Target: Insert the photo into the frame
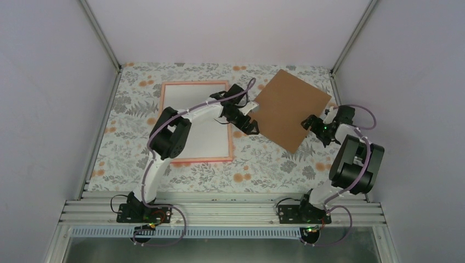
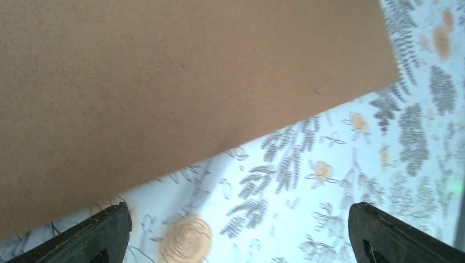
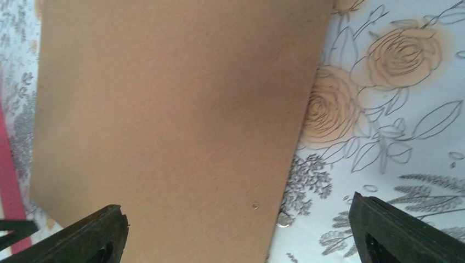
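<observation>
The pink frame [image 1: 196, 83] lies flat at the left of the table. A white sheet [image 1: 183, 97] fills it; no printed side shows, so I cannot tell whether it is the photo's reverse. My left gripper [image 1: 249, 127] is open and empty, low over the tablecloth just beside the near-left edge of the brown backing board [image 1: 290, 107]. In the left wrist view the gripper [image 2: 241, 238] is open below the board [image 2: 164, 82]. My right gripper [image 1: 308, 125] is open over the middle of the board's near-right edge, and in the right wrist view [image 3: 241, 235] it straddles the board's edge [image 3: 164, 109].
The flowered tablecloth [image 1: 257, 164] covers the table. A strip of the pink frame [image 3: 8, 181] shows at the left edge of the right wrist view. Metal posts and white walls close in the left, right and far sides.
</observation>
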`<state>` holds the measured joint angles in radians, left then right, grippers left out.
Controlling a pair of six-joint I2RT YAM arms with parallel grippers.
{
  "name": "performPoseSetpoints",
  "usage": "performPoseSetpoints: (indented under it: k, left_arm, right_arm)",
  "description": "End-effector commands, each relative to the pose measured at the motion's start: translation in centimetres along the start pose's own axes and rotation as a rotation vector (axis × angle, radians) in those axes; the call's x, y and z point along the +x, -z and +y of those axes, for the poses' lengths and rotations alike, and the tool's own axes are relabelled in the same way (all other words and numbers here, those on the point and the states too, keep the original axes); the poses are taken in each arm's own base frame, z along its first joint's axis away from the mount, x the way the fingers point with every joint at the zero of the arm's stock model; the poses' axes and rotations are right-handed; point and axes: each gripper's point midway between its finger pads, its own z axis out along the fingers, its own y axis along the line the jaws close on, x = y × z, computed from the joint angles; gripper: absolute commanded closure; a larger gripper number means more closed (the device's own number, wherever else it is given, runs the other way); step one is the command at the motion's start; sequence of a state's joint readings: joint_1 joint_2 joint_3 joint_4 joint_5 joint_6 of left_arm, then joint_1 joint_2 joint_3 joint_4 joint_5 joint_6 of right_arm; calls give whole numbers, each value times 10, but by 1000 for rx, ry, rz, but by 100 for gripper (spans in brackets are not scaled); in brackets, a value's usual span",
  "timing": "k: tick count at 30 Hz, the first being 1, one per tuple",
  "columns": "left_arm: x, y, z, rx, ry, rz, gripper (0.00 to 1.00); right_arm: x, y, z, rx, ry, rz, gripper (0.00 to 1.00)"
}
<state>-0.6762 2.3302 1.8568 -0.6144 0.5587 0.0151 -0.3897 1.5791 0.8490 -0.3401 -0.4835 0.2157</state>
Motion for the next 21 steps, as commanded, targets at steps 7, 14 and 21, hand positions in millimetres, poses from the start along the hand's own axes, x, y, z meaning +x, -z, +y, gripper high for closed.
performPoseSetpoints:
  k: [7,14,21]
  left_arm:
    - [-86,59,22,-128,102,-312,0]
    - [-117,31,78,-177,123,-303,0]
    - [-103,4,77,-102,121,-262,1]
  right_arm:
    - [-28,-2,1,-17,86,36,0]
    - [-25,-7,2,-38,52,41,0]
    - [-22,-19,-6,-31,18,72,0]
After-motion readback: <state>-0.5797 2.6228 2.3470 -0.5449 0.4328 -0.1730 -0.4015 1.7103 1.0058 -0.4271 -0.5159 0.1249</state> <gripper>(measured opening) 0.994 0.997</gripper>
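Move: The brown board's middle lies about 10 cm ahead and 14 cm to the right of the left hand, some 3 cm below; its left corner is roughly 7 cm ahead and 6 cm left of that hand. The frame's middle is about 24 cm left of the left hand and 4 cm ahead. From the right hand the board's middle is about 6 cm ahead and 9 cm left, 3 cm below. Forward in a hop of about 14 cm, the left hand lifts some 8 cm from beside the board's near-left edge, passes over its left corner region and comes down at its far-left edge, turning about 15 degrees counter-clockwise, fingers staying wide open to either side of the edge. The right hand eases a couple of centimetres forward, low over the near-right edge, also open. ##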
